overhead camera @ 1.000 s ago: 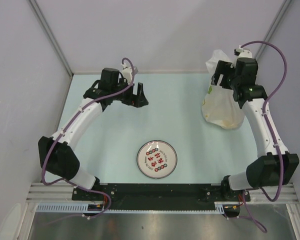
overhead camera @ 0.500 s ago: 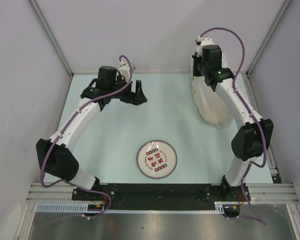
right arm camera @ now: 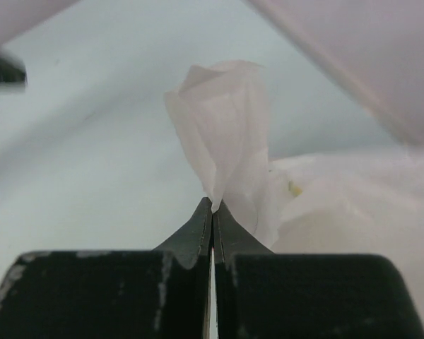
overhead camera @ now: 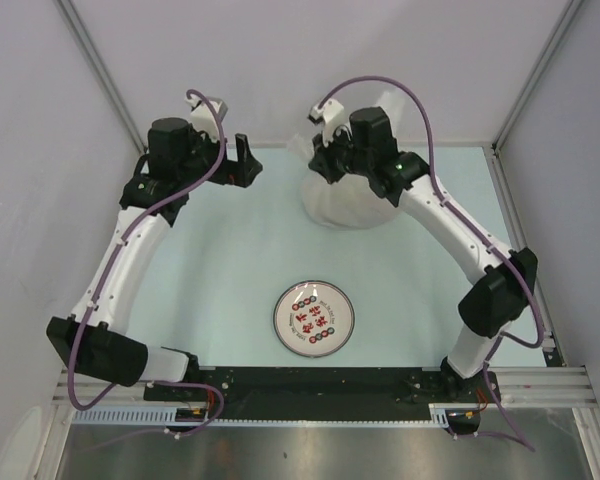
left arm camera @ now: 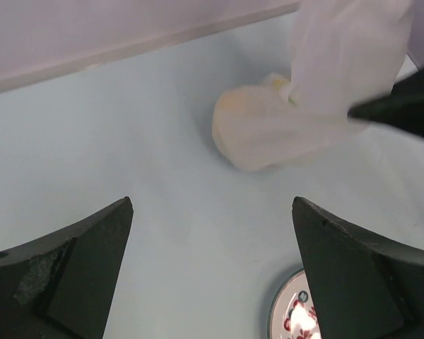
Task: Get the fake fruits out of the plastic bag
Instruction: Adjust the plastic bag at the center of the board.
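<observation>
The plastic bag (overhead camera: 345,205), thin translucent white, sits at the back middle of the table with its top pulled up. My right gripper (overhead camera: 324,167) is shut on an upper fold of the bag (right arm camera: 226,134), and a small yellow mark (right arm camera: 295,188) shows on the bag's body just beyond the fingers. The fake fruits are hidden inside the bag (left arm camera: 268,131); only a faint yellowish tint shows through. My left gripper (overhead camera: 242,165) hangs open and empty to the left of the bag, its fingers (left arm camera: 78,254) wide apart over bare table.
A round white plate (overhead camera: 315,318) with red marks lies at the front middle, and its rim (left arm camera: 279,314) shows by the left gripper's right finger. Grey walls close the back and both sides. The right gripper's dark body (left arm camera: 403,106) shows beside the bag.
My right gripper shut on the bag's top and swung left, carrying the bag from the back right to the back middle. The left arm rose and shifted left.
</observation>
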Tool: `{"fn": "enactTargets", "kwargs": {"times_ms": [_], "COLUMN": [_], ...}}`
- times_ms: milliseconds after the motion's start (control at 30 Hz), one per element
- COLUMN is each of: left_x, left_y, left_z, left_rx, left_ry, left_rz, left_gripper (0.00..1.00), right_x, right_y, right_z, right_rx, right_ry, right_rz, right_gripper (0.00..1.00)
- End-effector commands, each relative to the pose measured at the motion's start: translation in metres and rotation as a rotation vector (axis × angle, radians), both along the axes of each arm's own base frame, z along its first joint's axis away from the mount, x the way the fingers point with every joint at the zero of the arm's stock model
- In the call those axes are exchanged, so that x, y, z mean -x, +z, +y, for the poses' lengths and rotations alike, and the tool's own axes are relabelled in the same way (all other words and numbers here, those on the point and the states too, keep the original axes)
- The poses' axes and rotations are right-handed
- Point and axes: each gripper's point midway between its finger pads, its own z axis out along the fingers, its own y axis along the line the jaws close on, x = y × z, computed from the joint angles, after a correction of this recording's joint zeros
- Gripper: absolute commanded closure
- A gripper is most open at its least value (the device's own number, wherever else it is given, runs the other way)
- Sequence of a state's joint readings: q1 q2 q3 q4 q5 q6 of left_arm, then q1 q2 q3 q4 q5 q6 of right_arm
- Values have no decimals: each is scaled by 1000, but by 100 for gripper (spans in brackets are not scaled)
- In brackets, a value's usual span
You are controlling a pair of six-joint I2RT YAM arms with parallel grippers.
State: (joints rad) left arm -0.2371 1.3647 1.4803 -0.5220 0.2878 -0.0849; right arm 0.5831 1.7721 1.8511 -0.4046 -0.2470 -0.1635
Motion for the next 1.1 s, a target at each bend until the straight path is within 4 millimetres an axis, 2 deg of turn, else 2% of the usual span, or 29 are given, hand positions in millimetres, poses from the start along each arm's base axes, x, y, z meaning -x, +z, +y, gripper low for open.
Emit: {"fn": "enactTargets", "kwargs": {"times_ms": [0,33,67,100,133,167,267,333,367,400,433,467,500,533,567,600,633,667,700,733,767,800,833,867,900,933,1033,1067], "left_x": [-2,-3,-4,-7,-6,-8,-20,-40,-40,-44,-58,-56,-59,-67,-62,-64,-70,-68,-70,-73,-73,-73,-70,-60,-52,-45,-13,-2], "left_y": [64,67,70,72,73,74,71,67,67,79,60,58,58,38,34,34,16,14,16,12,15,15,18,38,33,36,49,43], "left_z": [2,1,1,-1,-9,-12,-35,-51,-65,-75,-87,-106,-118,-132,-152,-162,-176,-191,-197,-202,-203,-199,-195,-185,-180,-175,-158,-155], "left_rx": [-6,-1,4,10,22,19,56,89,124,146,156,183,199,219,239,256,276,287,291,294,295,292,292,297,294,292,284,274], "left_ry": [-15,-18,-18,-25,-68,-90,-192,-223,-280,-311,-341,-388,-423,-449,-504,-523,-531,-559,-560,-546,-532,-501,-491,-489,-496,-502,-563,-577], "left_rz": [-202,-212,-221,-234,-238,-244,-235,-222,-204,-230,-184,-170,-163,-106,-94,-93,-44,-47,-49,-29,-34,-32,-34,-63,-44,-49,-74,-33], "left_gripper": [0,0,0,0,0,0,0,0,0,0,0,0,0,0,0,0,0,0,0,0,0,0,0,0,0,0,0,0], "right_x": [76,92,113,123,138,151,173,178,182,185,188,183,180,178,171,172,173,177,184,187,186,183,179,175,166,157,121,108], "right_y": [-3,-21,-16,-20,-40,-34,-47,-55,-57,-59,-59,-64,-61,-62,-63,-65,-65,-67,-69,-67,-61,-45,-30,-17,-5,25,65,67], "right_z": [-10,-12,-26,-33,-46,-57,-87,-102,-108,-111,-112,-123,-126,-129,-138,-139,-139,-139,-135,-135,-137,-139,-142,-145,-155,-161,-190,-196], "right_rx": [25,57,75,96,137,141,186,178,163,149,107,80,31,-10,-40,-62,-78,-81,-89,-90,-93,-102,-114,-122,-131,-148,-174,-168], "right_ry": [215,246,253,256,250,245,201,165,155,150,147,100,88,62,22,24,23,42,77,91,85,74,66,58,17,-3,-149,-199], "right_rz": [49,91,88,89,145,134,196,255,271,297,340,377,402,440,466,496,519,535,568,572,567,528,491,454,413,327,177,148], "right_gripper": [100,100,100,100,100,100,100,100,100,100,100,100,100,100,100,100,100,100,96,70,57,48,30,21,18,14,12,12]}}
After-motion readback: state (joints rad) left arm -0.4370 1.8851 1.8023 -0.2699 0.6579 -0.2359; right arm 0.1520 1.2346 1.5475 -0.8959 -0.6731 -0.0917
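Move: The right fingers hold one corner of the plastic bag up over the middle of the board; the bag's body lies about 5 cm ahead of them, 10 cm to the right and some 20 cm lower. The plate sits about 25 cm back, straight behind that hand and roughly 27 cm below. From the open left hand, the bag's body is about 8 cm ahead, 26 cm right and 20 cm below; the right gripper is some 15 cm to its right, about level. Back about 17 cm and then rightward goes the right hand, sinking and tipping its fingers down, pulling the pinched bag corner along; it then opens wide, lets go and rises about 9 cm. The left hand, open throughout, lifts 5 cm, swings some 20 cm right and forward towards the bag while turning clockwise and dropping, then backs off slightly. ##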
